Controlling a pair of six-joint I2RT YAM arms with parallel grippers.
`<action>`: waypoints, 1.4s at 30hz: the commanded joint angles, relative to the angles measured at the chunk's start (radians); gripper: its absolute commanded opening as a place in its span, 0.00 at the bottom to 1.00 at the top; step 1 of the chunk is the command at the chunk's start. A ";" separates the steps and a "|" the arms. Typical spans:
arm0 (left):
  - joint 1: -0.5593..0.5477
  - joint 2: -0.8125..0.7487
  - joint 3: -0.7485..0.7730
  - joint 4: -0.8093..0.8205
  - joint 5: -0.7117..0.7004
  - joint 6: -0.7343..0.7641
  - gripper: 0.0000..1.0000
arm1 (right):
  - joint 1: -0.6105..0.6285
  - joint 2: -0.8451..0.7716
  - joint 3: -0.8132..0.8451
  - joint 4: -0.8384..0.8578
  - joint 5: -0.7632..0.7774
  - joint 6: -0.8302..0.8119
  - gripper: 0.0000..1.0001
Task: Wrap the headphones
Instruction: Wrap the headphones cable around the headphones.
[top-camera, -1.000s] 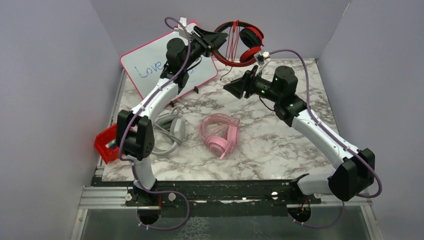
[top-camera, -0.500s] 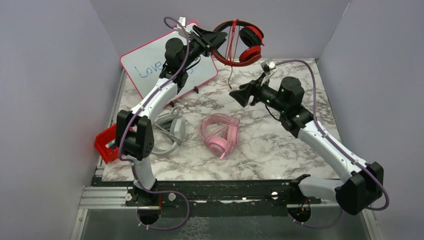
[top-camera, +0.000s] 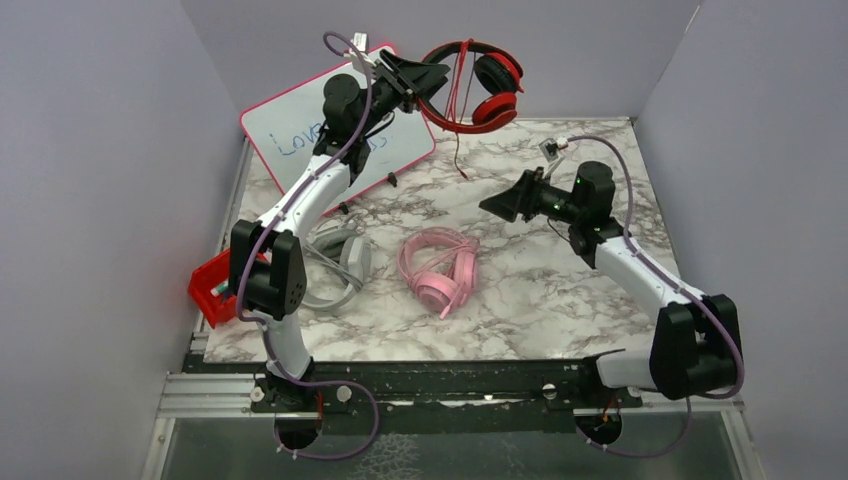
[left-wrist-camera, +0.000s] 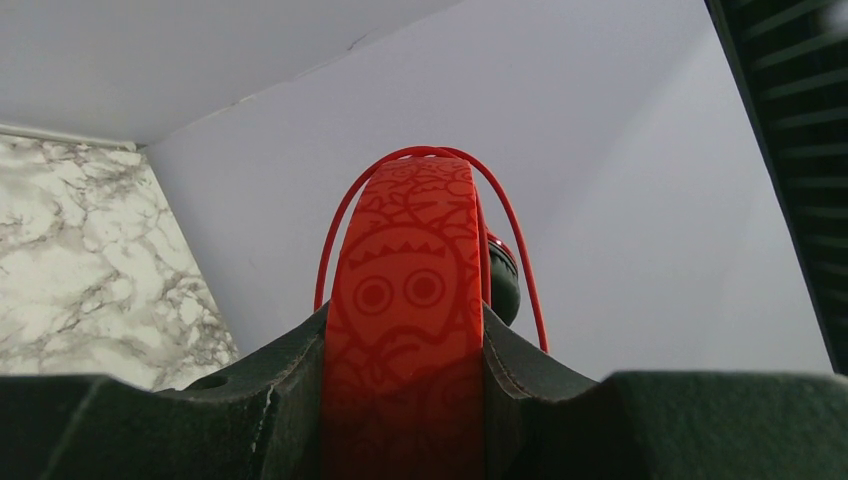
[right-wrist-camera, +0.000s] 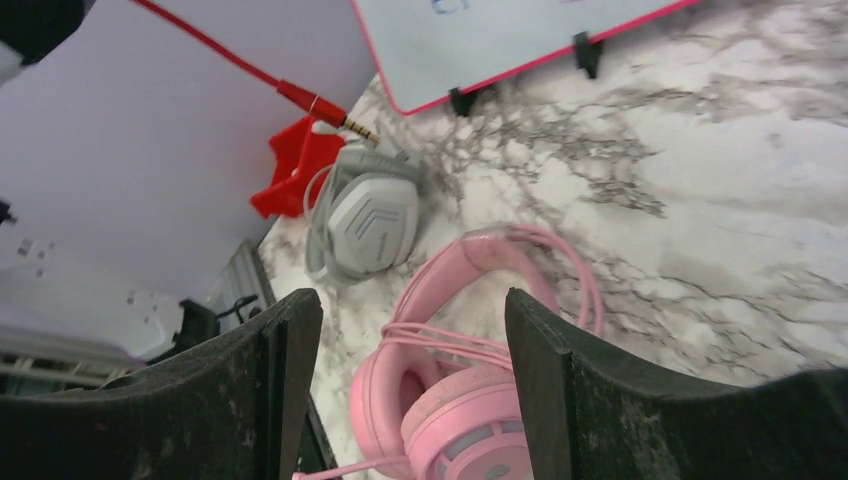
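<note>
The red-and-black headphones (top-camera: 478, 88) hang in the air at the back, in front of the wall. My left gripper (top-camera: 428, 76) is shut on their red patterned headband (left-wrist-camera: 403, 290), with red cable looped over the band. The cable's free end (top-camera: 459, 150) dangles loose, and its plug (right-wrist-camera: 330, 108) shows in the right wrist view. My right gripper (top-camera: 502, 203) hovers open and empty to the right of that cable, above the table. Below it lie the pink headphones (top-camera: 440, 268) (right-wrist-camera: 480, 380). The grey headphones (top-camera: 340, 262) (right-wrist-camera: 365, 215) rest by the left arm.
A pink-framed whiteboard (top-camera: 300, 130) leans at the back left, under the left arm. A red bin (top-camera: 212, 285) sits at the table's left edge. Grey walls close in the left, back and right sides of the marble table (top-camera: 560, 290).
My right gripper has opened wider and pulled back to the right, away from the red cable, which now hangs free. The left gripper has kept its hold on the headband, shifting slightly.
</note>
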 joint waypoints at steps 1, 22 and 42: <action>-0.002 -0.041 -0.001 0.093 0.032 -0.059 0.00 | 0.013 0.056 -0.084 0.497 -0.246 0.108 0.72; -0.002 -0.039 -0.050 0.177 0.083 -0.159 0.00 | 0.192 0.386 -0.078 1.236 -0.007 -0.050 0.65; -0.005 -0.046 -0.091 0.249 0.123 -0.240 0.00 | 0.210 0.501 0.004 1.271 0.088 -0.088 0.15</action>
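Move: The plug end of the red headphones' cable hangs about 4 cm ahead of the open right gripper, 6 cm to its left and 3 cm higher. The red headphones themselves are some 14 cm ahead, 4 cm left and 20 cm above the right gripper; the pink headphones lie 11 cm back, 9 cm left and 22 cm below. From the left gripper, the plug is about 9 cm back, 5 cm right and 17 cm below. Swing the right gripper left about 9 cm to the hanging cable plug, first easing back a little, then reaching forward some 5 cm and slightly up. Tilt its fingers upward on the way, turning the wrist some 40 degrees, and close them most of the way at the plug. Keep the left gripper pinching the red headband, easing it back slightly with a small clockwise turn. ##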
